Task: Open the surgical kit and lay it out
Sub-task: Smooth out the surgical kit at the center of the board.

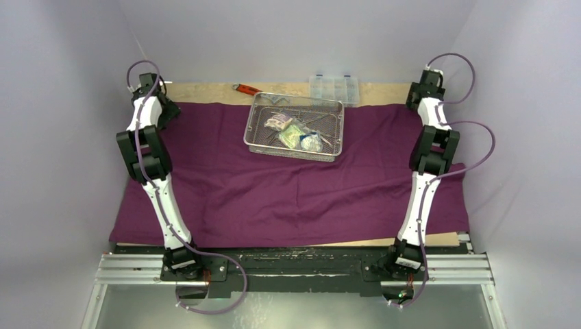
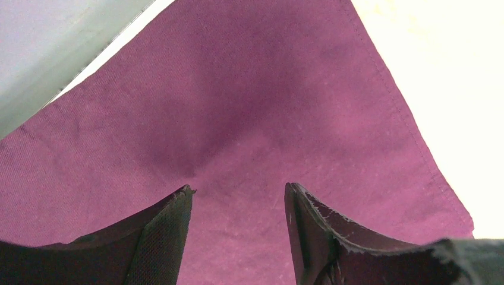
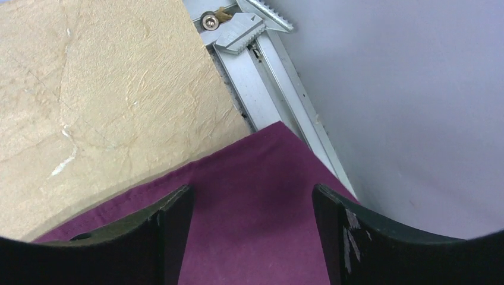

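The dark-purple cloth point(image 1: 288, 185) lies spread flat over the table. On its far middle stands the silver wire-mesh tray point(image 1: 256, 118), holding clear packets point(image 1: 296, 131) and thin steel instruments point(image 1: 275, 103) too small to tell apart. My left gripper point(image 1: 169, 111) hovers at the cloth's far-left corner. In the left wrist view this gripper point(image 2: 239, 191) is open over the cloth point(image 2: 249, 119), with only flat fabric between its fingers. My right gripper point(image 1: 416, 101) is at the far-right corner. In the right wrist view it point(image 3: 252, 191) is open above the cloth's corner point(image 3: 261, 172), holding nothing.
A clear plastic compartment box point(image 1: 334, 88) and a red-handled wrench point(image 1: 245, 88) lie on the bare wood strip behind the cloth. White walls close in on both sides. An aluminium rail point(image 3: 261, 77) runs beside the right corner, next to the wooden tabletop point(image 3: 101, 89).
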You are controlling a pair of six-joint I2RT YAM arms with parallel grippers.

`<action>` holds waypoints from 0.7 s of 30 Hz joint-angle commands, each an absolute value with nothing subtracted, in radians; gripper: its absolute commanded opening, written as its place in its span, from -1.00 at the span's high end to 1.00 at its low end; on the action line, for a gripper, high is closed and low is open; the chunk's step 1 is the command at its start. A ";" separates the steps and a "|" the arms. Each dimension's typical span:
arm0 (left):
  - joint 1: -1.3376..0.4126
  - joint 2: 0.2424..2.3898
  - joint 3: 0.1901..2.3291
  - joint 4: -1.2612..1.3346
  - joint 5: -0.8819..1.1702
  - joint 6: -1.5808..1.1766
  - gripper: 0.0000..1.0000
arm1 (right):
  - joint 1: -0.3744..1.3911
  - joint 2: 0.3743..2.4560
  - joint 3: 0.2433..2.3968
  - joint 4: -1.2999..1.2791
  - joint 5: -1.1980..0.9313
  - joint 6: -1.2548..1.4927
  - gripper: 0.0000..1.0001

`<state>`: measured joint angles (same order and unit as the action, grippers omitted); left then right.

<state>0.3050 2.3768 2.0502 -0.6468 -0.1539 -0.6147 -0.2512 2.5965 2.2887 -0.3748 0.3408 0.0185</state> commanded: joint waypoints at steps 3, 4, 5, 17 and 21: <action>0.285 2.299 2.019 -0.604 -0.197 -0.621 -0.15 | -0.280 2.610 2.329 -0.340 0.117 -0.044 -0.56; 0.284 2.303 2.024 -0.604 -0.202 -0.630 -0.15 | -0.281 2.615 2.325 -0.343 0.091 -0.045 -0.56; 0.283 2.306 2.027 -0.604 -0.205 -0.637 -0.15 | -0.281 2.620 2.325 -0.345 0.074 -0.045 -0.55; 0.259 2.342 2.088 -0.624 -0.248 -0.655 -0.15 | -0.281 2.582 2.251 -0.328 0.036 0.029 0.50; 0.258 2.342 2.086 -0.629 -0.253 -0.653 -0.15 | -0.275 2.557 2.246 -0.332 0.079 0.030 0.82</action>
<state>0.2611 2.3581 2.0468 -0.6376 -0.2253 -0.6430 -0.2855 2.6129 2.2745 -0.3180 0.0444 0.0204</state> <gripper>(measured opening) 0.576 0.171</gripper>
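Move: Near the board's far right corner, the right hand is open just short of the surgical kit's purple cloth. The stretch of hem to be taken is about 2 cm ahead, 2 cm left and 2 cm lower. The cloth corner is some 3 cm ahead and 2 cm right of the hand; the rail clamp is about 10 cm ahead and 3 cm right. The clear box lies roughly 8 cm ahead, 46 cm left. From the left hand, that hem is about 130 cm right and 9 cm ahead. Easing left and forward about 3 cm and sinking roughly 1 cm, the right hand comes onto the far hem just left of the corner. The wrist swings some 10 degrees counter-clockwise with its left side rising, as the wide-open fingers close nearly shut and pinch the cloth. The left hand, still half open, drifts about 1 cm right and 1 cm up over the cloth. ##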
